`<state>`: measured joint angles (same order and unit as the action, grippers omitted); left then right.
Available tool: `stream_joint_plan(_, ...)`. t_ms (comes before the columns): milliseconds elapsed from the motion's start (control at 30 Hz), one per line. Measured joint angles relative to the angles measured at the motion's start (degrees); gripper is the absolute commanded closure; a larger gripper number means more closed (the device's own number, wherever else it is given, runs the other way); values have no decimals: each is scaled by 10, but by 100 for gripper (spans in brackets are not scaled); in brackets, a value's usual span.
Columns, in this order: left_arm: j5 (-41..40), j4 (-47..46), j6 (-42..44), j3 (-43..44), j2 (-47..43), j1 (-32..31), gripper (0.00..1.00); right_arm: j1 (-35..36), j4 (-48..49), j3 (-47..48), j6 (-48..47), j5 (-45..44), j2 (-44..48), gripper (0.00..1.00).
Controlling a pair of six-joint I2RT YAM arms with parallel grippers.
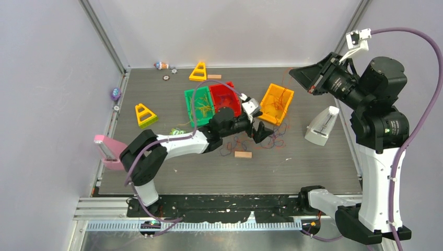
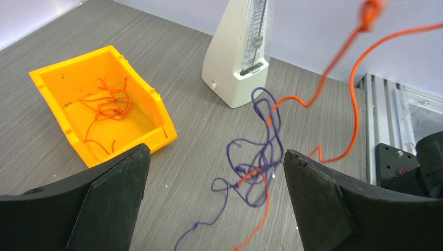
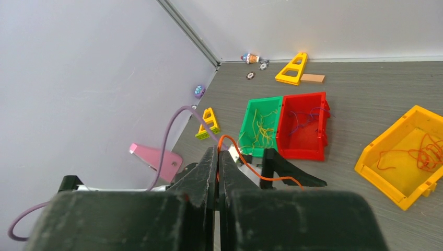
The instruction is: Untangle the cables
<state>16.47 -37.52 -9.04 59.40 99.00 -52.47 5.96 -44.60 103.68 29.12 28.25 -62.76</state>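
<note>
Loose cables (image 1: 251,142) lie tangled on the table between the bins and a wood block. My left gripper (image 1: 263,134) hovers well above them, open; in the left wrist view a knot of purple cable (image 2: 261,157) with an orange strand through it lies between its spread fingers (image 2: 109,193), untouched. An orange cable (image 2: 355,94) climbs from that knot toward the upper right. My right gripper (image 1: 293,71) is raised high at the right, shut on this orange cable (image 3: 245,168), which loops out from its fingertips (image 3: 217,152).
A green bin (image 1: 188,102) holds yellow cables, a red bin (image 1: 222,88) purple ones, an orange bin (image 1: 282,89) orange ones. A white metronome (image 1: 322,125) stands right of the tangle. Two yellow triangles (image 1: 145,114), wood blocks (image 1: 243,154) and a pink tool (image 1: 107,151) lie around.
</note>
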Motion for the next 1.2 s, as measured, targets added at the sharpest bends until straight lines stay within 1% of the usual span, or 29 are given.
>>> stream_joint_plan(200,0,1,4,34,46,-15,4,0,0,16,2,7,0,95)
stream_joint_plan(233,0,0,4,39,50,-18,7,0,0,19,2,9,0,94)
stream_joint_plan(267,1,0,4,43,54,-21,15,0,1,21,2,10,0,95)
stream_joint_plan(300,2,-1,3,48,57,-24,28,0,1,22,3,11,0,95)
stream_joint_plan(333,3,-1,3,52,60,-26,46,0,1,22,4,12,0,95)
stream_joint_plan(400,6,-1,-1,66,69,-29,86,0,1,22,5,13,0,95)
stream_joint_plan(433,5,1,-1,74,74,-30,99,0,1,22,6,13,0,95)
stream_joint_plan(600,-26,4,-3,74,80,-27,100,0,-7,31,2,-10,0,95)
stream_joint_plan(733,-56,19,-44,19,59,2,100,0,-16,44,-8,-66,7,95)
stream_joint_plan(867,-74,57,-89,-50,17,61,100,0,-21,72,-17,-122,13,95)
stream_joint_plan(1000,-97,97,-101,-106,-35,109,100,0,-21,110,-20,-153,3,95)
stream_joint_plan(1100,-108,142,-96,-130,-77,117,100,0,-11,128,-20,-166,-6,95)
stream_joint_plan(1200,-113,183,-78,-142,-123,116,100,0,12,121,-17,-173,-19,95)
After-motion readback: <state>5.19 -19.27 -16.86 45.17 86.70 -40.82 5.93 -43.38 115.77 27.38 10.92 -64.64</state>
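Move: A hanging clump of purple cable, with orange strands through it, lies about 6 cm to the left hand's right, 2 cm back and 2 cm lower. Counted from that hand, the orange box is some 19 cm ahead and 9 cm right, the metronome 5 cm ahead and 28 cm right, and the wooden block 4 cm back and 7 cm left, down on the table. From the right hand, the clump is nearly straight below: about 30 cm down and 2 cm right. The purple cable is pinched by the left hand, which eases about 4 cm farther right into the clump with open fingers, shuts them, then pulls left some 18 cm, sinking and going forward, while turning counter-clockwise and tipping down. The right hand keeps its closed hold on the orange cable, rising about 7 cm and drawing right, turning clockwise and tilting up. ##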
